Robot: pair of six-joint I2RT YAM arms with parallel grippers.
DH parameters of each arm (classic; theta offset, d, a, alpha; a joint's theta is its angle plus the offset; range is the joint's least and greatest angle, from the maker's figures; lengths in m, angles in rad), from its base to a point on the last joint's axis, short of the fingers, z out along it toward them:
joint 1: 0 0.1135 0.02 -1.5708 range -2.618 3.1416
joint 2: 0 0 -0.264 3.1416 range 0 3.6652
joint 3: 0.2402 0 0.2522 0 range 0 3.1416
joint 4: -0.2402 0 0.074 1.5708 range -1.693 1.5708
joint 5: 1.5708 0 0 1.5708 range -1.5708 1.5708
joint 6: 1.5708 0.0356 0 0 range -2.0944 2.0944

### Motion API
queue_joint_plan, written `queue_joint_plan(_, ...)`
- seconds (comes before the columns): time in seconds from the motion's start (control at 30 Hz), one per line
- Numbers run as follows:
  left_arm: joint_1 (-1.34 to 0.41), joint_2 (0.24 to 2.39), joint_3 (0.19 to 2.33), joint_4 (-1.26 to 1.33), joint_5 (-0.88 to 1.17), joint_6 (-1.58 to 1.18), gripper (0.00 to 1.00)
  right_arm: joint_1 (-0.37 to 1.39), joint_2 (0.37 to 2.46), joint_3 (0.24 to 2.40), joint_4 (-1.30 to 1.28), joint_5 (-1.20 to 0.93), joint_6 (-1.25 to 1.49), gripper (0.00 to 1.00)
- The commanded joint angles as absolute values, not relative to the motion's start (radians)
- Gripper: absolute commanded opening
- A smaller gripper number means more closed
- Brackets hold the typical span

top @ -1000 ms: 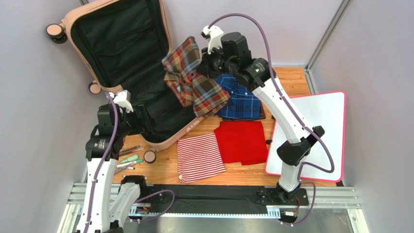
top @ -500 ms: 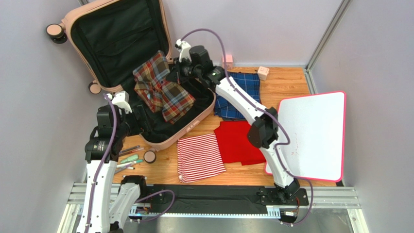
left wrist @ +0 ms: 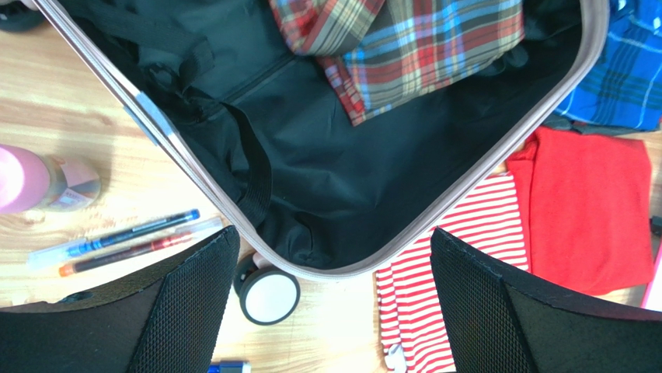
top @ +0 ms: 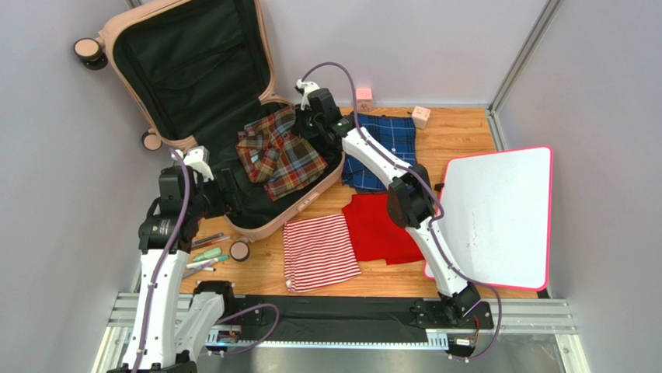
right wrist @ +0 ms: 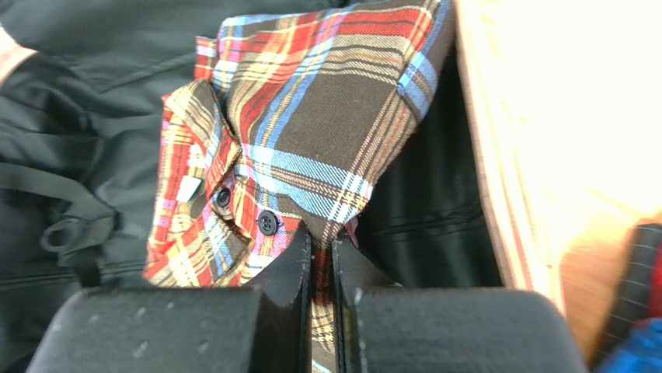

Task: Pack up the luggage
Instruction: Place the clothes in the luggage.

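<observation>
The luggage [top: 299, 203] is a pale pink hard-shell suitcase lying open, its black-lined lid propped against the back-left wall. A brown and red plaid shirt [top: 280, 155] lies crumpled in its base. My right gripper [top: 301, 124] reaches over the far rim and is shut on a fold of that plaid shirt [right wrist: 311, 116], with cloth pinched between the fingers [right wrist: 321, 241]. My left gripper [top: 225, 190] hovers open over the luggage's near-left corner [left wrist: 342, 268], holding nothing [left wrist: 334, 233]. A caster wheel [left wrist: 268, 295] shows beneath it.
A blue plaid shirt [top: 385, 148], a red garment [top: 386, 225] and a red-and-white striped cloth [top: 318, 250] lie on the wooden table right of the luggage. Pens [top: 206, 252] lie left. A white board with pink rim [top: 497, 217] stands right. Two small cubes [top: 364, 95] sit at the back.
My right arm has carried the plaid shirt leftward and down from above the table into the luggage's base. The left arm has barely moved.
</observation>
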State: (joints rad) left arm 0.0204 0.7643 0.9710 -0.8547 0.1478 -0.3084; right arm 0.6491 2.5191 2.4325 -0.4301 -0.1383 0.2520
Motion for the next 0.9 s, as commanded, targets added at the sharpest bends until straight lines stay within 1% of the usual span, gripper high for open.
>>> queue_joint_plan(0.0,0.02,0.79,0.947,-0.845,0.159,-0.311,0.98,0.647,2.487,2.465,-0.391,-0.057,0.172,0.01)
queue_joint_plan(0.03,0.021,0.796,0.931,-0.838,0.17,-0.316,0.98,0.647,2.493,2.467,-0.396,-0.055,0.164,0.03)
queue_joint_plan(0.13,0.02,0.815,0.91,-0.805,0.192,-0.324,0.97,0.643,2.508,2.482,-0.428,-0.057,0.143,0.23)
queue_joint_plan(0.17,0.02,0.821,0.907,-0.79,0.195,-0.324,0.97,0.643,2.508,2.494,-0.437,-0.057,0.137,0.5)
queue_joint_plan(0.2,0.021,0.828,0.904,-0.781,0.202,-0.324,0.97,0.641,2.504,2.494,-0.452,-0.057,0.135,0.68)
queue_joint_plan(0.27,0.02,0.839,0.897,-0.753,0.209,-0.324,0.97,0.641,2.478,2.473,-0.462,-0.057,0.143,0.99)
queue_joint_plan(0.5,0.021,0.975,0.902,-0.597,0.219,-0.324,0.94,0.656,2.304,2.307,-0.471,-0.075,0.166,1.0)
queue_joint_plan(0.53,0.02,0.995,0.907,-0.557,0.215,-0.324,0.91,0.664,2.284,2.284,-0.474,-0.074,0.157,1.0)
queue_joint_plan(0.6,0.021,1.066,0.928,-0.52,0.186,-0.328,0.9,0.686,2.223,2.22,-0.48,-0.064,0.152,1.0)
queue_joint_plan(0.63,0.02,1.089,0.936,-0.487,0.175,-0.331,0.85,0.695,2.201,2.2,-0.483,-0.058,0.155,1.0)
queue_joint_plan(0.7,0.02,1.166,0.959,-0.45,0.167,-0.331,0.82,0.712,2.157,2.14,-0.485,-0.055,0.166,0.99)
queue_joint_plan(0.73,0.02,1.192,0.969,-0.421,0.166,-0.334,0.78,0.718,2.146,2.123,-0.488,-0.054,0.173,0.99)
queue_joint_plan(0.8,0.02,1.265,0.994,-0.388,0.176,-0.344,0.77,0.724,2.14,2.096,-0.483,-0.066,0.205,0.98)
queue_joint_plan(0.87,0.021,1.34,1.023,-0.356,0.201,-0.356,0.75,0.724,2.154,2.086,-0.489,-0.077,0.221,0.94)
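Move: The plaid shirt already lies mostly in the luggage's lower shell, its right-hand edge still pinched by the right hand. Its middle is about 6 cm back and 5 cm left of that hand, some 4 cm below; the blue shirt is about 24 cm to the hand's right, 5 cm back. From the left hand, the plaid shirt lies some 23 cm ahead, 10 cm right and 13 cm lower; the shell's near corner is straight below, 3 cm right, and a round tin 5 cm back. The plaid shirt is let go as the right fingers open wide almost on the spot; the hand then backs off about 8 cm towards its base, rising some 7 cm, clear of the cloth. The empty left hand first sinks about 4 cm, then goes forward some 11 cm and lower still, over the shell towards the shirt, tipping slightly down while its wide-open fingers narrow a little. ##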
